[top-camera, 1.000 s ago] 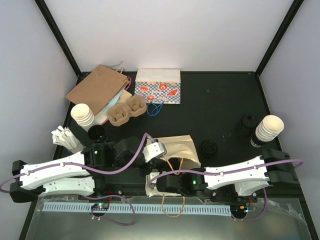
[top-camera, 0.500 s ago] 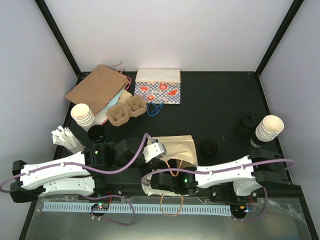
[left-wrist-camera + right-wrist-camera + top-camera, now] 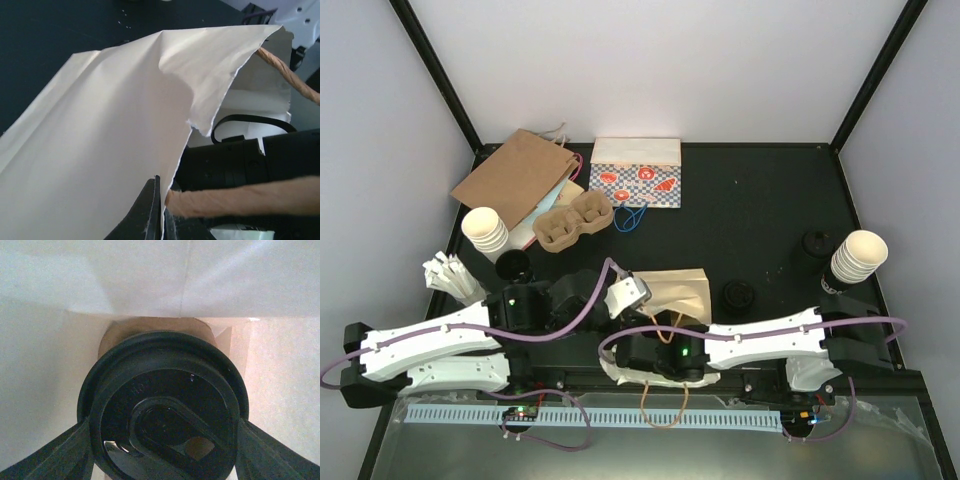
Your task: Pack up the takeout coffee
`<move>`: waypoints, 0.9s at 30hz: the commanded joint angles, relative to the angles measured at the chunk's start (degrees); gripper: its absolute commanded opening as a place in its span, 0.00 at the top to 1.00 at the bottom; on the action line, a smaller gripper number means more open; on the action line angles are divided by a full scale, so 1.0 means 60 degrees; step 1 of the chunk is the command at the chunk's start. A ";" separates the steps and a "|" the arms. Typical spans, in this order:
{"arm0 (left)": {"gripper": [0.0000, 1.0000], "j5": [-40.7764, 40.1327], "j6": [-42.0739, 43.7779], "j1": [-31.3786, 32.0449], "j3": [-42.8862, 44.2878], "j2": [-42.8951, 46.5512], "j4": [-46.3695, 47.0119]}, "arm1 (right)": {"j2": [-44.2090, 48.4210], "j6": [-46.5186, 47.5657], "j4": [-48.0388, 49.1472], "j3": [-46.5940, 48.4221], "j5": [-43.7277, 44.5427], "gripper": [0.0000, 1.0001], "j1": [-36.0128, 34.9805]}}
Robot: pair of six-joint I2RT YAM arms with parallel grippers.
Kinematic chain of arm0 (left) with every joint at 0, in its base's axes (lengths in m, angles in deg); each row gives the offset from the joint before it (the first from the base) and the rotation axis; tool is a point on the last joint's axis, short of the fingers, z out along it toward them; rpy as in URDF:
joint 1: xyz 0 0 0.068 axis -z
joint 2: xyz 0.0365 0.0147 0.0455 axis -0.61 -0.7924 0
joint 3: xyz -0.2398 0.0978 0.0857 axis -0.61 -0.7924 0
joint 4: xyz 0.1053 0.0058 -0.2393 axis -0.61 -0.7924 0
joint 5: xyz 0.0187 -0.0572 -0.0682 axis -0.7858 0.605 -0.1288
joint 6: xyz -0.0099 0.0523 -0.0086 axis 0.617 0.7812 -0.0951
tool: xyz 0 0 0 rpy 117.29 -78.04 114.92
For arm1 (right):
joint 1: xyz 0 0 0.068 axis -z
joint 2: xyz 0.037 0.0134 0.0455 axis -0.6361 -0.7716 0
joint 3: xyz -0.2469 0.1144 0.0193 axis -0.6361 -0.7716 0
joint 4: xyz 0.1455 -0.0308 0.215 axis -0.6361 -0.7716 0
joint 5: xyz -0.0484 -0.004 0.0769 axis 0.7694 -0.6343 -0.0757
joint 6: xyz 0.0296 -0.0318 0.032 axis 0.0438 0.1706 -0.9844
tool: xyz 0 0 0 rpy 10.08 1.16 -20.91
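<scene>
The takeout coffee point(image 3: 165, 410) fills the right wrist view: a round black lid on a paper cup, with cream paper on all sides of it. My right gripper point(image 3: 162, 445) is shut on it, a dark finger point(image 3: 60, 455) pressing each side of the lid. From above, the right arm's wrist point(image 3: 665, 355) reaches left into the mouth of a cream paper bag point(image 3: 682, 290) lying near the table's front edge, and the cup is hidden there. My left gripper point(image 3: 162, 210) is shut on the bag's point(image 3: 115, 125) torn top edge beside a twisted paper handle point(image 3: 240, 197).
At the back left lie a brown paper bag point(image 3: 515, 175), a patterned bag point(image 3: 635, 172) and a cardboard cup carrier point(image 3: 573, 222). Stacks of lidless cups stand at left point(image 3: 485, 230) and right point(image 3: 858, 258). Loose black lids point(image 3: 738, 297) and white sachets point(image 3: 450, 275) lie nearby.
My right arm has slid left, carrying the cup deeper into the bag's mouth. The left gripper has held its grip and kept the bag's edge in place.
</scene>
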 commanded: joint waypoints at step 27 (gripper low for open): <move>0.98 0.6733 0.0155 -0.5705 0.3772 -0.3269 -0.1581 | 0.0353 0.1575 -0.2766 0.2510 -0.6793 0.48 0.3610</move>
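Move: The right hand already holds the black-lidded coffee cup inside the tipped paper bag. The cup tray's well shows just beyond the cup, about 5 cm ahead, 2 cm left and 8 cm below that hand, and the black lids on the table are some 7 cm ahead, 17 cm right and 9 cm down. The left hand pinches the bag's left rim. From it the bag's middle is about 3 cm ahead, 10 cm right and 11 cm below, and the spare tray roughly 28 cm ahead, 12 cm left and 21 cm below. The left hand keeps its shut fingers on the bag's rim and pulls it forward by about 10 cm and up some 4 cm, away from the robot, tilting around as it goes to bring the mouth of the bag upright. Inside, the right hand keeps its grip on the lidded cup, first easing back and up a couple of centimetres, then going forward and further up while its fingers tip about 25 degrees steeper towards straight down, following the bag. ##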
